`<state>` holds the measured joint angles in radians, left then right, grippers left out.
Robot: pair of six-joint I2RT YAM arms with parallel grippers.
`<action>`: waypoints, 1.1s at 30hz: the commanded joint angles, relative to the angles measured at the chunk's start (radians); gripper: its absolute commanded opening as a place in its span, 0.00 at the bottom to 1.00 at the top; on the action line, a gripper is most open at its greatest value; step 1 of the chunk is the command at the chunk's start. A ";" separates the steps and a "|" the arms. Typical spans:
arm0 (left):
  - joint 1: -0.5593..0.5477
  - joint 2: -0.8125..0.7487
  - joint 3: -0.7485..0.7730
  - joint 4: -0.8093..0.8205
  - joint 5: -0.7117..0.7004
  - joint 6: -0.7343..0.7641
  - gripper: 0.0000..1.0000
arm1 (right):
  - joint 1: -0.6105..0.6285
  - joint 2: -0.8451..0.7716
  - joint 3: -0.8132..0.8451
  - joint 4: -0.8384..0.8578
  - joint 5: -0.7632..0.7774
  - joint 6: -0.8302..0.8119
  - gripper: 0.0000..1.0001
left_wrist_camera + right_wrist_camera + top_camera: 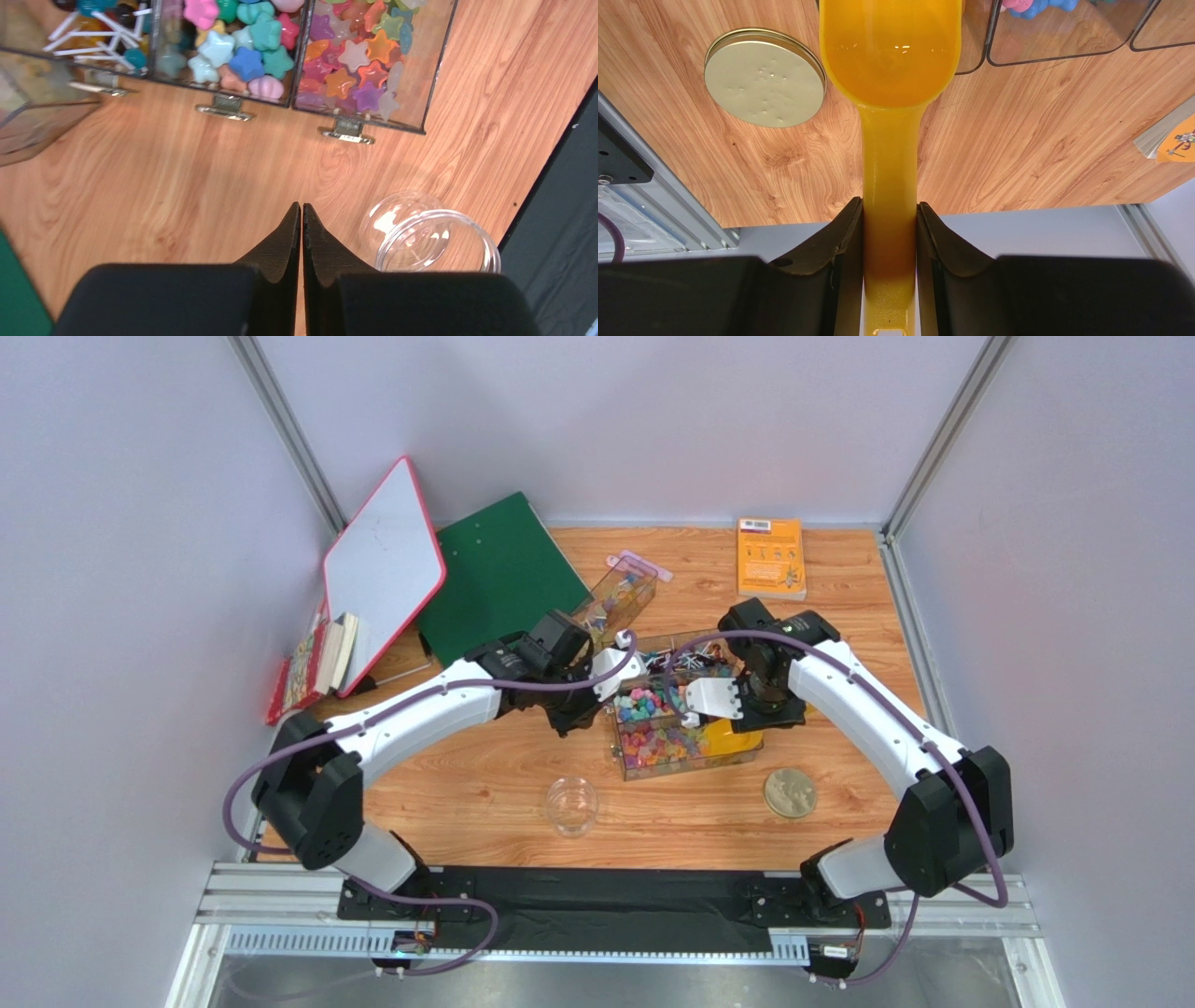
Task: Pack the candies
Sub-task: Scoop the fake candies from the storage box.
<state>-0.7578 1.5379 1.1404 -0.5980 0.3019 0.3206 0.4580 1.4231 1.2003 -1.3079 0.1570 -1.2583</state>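
Note:
The candies are small bright star-shaped sweets filling a clear compartment box at mid-table. In the left wrist view the candies lie behind the box's clear wall. My left gripper is shut on nothing, low over bare wood just left of the box, and shows from above as the left gripper. My right gripper is shut on the handle of a yellow scoop, whose bowl looks empty. From above, the scoop sits at the box's right side under the right gripper.
An open clear glass jar lies near the front, seen also as the jar right of my left fingers. A round gold lid lies front right. An orange book, a green folder and a whiteboard stand at the back.

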 commanded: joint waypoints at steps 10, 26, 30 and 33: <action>-0.003 -0.157 0.024 -0.169 -0.345 -0.017 0.95 | 0.025 0.126 0.024 -0.019 -0.057 0.057 0.00; 0.031 -0.346 0.019 -0.408 -0.343 -0.012 1.00 | 0.113 0.260 0.084 0.102 -0.122 0.189 0.00; 0.031 -0.383 -0.039 -0.414 -0.342 -0.009 0.99 | 0.114 0.267 0.061 0.151 -0.140 0.220 0.00; 0.031 -0.427 -0.099 -0.388 -0.336 -0.003 0.97 | 0.114 0.269 0.044 0.190 -0.191 0.238 0.00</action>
<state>-0.7311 1.1545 1.1061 -0.9749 -0.0353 0.3187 0.5644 1.6875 1.2491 -1.2240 0.0422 -1.0836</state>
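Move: From the right gripper, holding the yellow scoop, the front-compartment candies lie about 13 cm left, 1 cm back and 11 cm down; the middle-compartment candies are some 14 cm left and 5 cm ahead, the gold lid 8 cm back, 1 cm right and 13 cm down. From the left gripper, the empty glass jar is about 9 cm back, 1 cm left and 7 cm down, the candy tray's middle 15 cm right and 5 cm ahead. Keep the right grip on the scoop and sink it over the tray's right end, then on down and left about 6 cm into the front compartment, tipping the wrist some 10 degrees. Meanwhile open the closed left gripper fully and carry it about 12 cm left, rising 6 cm, away from the tray, drawing back at the end. ##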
